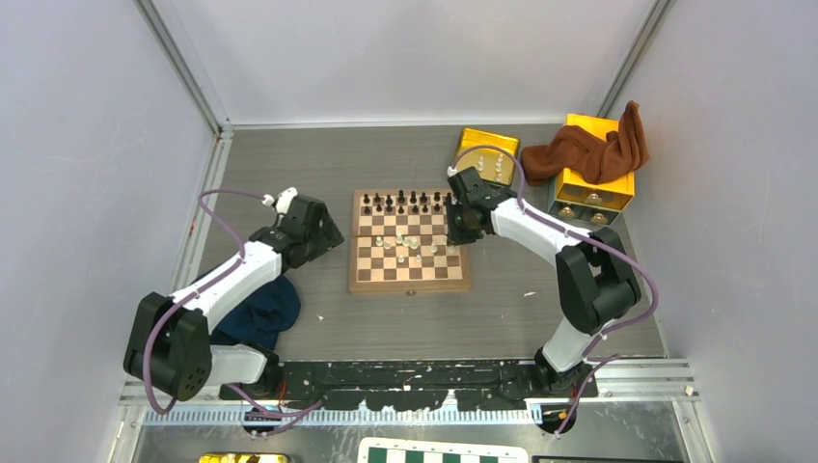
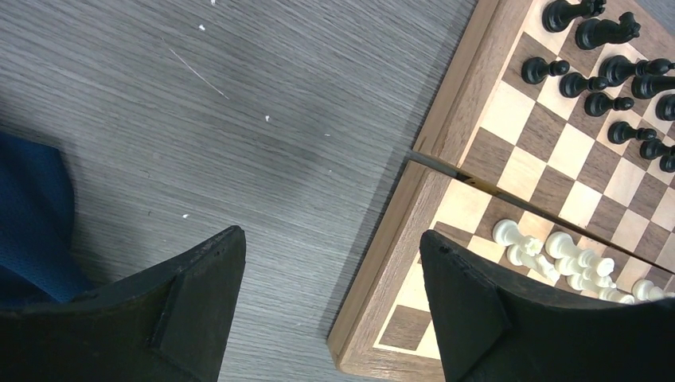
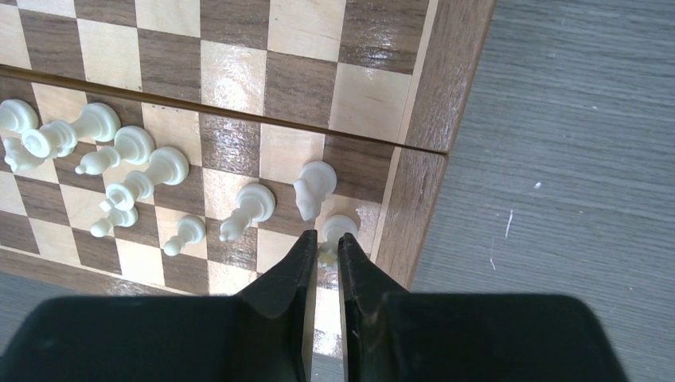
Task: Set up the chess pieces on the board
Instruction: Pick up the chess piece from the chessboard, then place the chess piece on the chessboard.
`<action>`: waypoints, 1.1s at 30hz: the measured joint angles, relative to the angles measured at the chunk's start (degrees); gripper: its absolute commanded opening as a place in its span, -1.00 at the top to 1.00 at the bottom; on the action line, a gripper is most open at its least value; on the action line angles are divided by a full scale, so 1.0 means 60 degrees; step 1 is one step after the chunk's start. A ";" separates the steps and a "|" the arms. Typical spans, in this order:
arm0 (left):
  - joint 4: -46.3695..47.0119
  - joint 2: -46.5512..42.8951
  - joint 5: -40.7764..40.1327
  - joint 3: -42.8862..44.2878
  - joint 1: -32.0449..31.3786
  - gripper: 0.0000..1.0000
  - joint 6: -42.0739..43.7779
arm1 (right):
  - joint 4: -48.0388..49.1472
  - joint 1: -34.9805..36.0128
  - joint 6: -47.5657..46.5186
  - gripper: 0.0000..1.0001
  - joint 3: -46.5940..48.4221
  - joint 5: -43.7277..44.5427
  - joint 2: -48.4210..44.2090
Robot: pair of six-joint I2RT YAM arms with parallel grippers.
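The wooden board [image 1: 410, 285] lies mid-table. Dark chess pieces [image 1: 405, 203] stand in its far rows, also seen in the left wrist view [image 2: 593, 79]. White pieces [image 3: 127, 171] are clustered near the board's [image 3: 430, 119] middle. My right gripper [image 3: 327, 239] is shut on a white rook [image 3: 339, 227] on a square by the board's right border, with a white knight [image 3: 314, 187] just beyond it. My left gripper [image 2: 330, 235] hangs open over the table beside the board's [image 2: 446, 127] left edge, holding nothing. From above, it [image 1: 328, 231] sits left of the board and the right gripper [image 1: 458, 230] over the right side.
A yellow tin [image 1: 485, 154] and a yellow box [image 1: 593, 164] with a brown cloth [image 1: 598, 149] stand at the back right. A dark blue cloth [image 1: 265, 313] lies under the left arm. A green-and-white board [image 1: 444, 453] shows at the bottom edge.
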 measured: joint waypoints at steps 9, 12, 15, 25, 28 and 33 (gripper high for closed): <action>-0.0007 -0.0182 0.0069 -0.0080 0.0000 -0.61 -0.0073 | -0.0270 0.0025 0.0076 0.96 -0.0317 0.0033 -0.0776; -0.0011 -0.0262 0.0066 -0.0109 0.0000 -0.61 -0.0153 | -0.0266 0.0066 0.0157 0.96 -0.0634 0.0029 -0.1144; -0.0011 -0.0335 0.0069 -0.0113 0.0000 -0.60 -0.0193 | -0.0280 0.0138 0.0291 0.96 -0.1024 0.0018 -0.1468; -0.0015 -0.0379 0.0098 -0.0109 0.0000 -0.59 -0.0219 | -0.0244 0.0492 0.0805 0.96 -0.1967 -0.0051 -0.2149; -0.0018 -0.0379 0.0124 -0.0109 0.0000 -0.58 -0.0219 | -0.0175 0.0521 0.0889 0.96 -0.2073 -0.0080 -0.2178; -0.0022 -0.0379 0.0146 -0.0109 0.0000 -0.58 -0.0222 | -0.0033 0.0525 0.0914 0.96 -0.2167 -0.0113 -0.2178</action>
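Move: My right hand already grips a white chess piece by its top. The near right corner square of the board, its goal, lies about 6 cm back, 1 cm right and roughly 3 cm below. The white knight stands some 3 cm ahead and 2 cm left; a white bishop is level with my hand, 4 cm left; a white pawn is 8 cm left and 2 cm back. From my left hand that corner square is some 29 cm right, 5 cm back. Keeping the white piece pinched in my right fingers, I lift it not quite 2 cm clear of its square, then carry it back towards me along the board's right edge, about 6.5 cm and a touch right, sinking again to the starting height over the corner square. The wrist hardly turns and the fingers stay shut. ##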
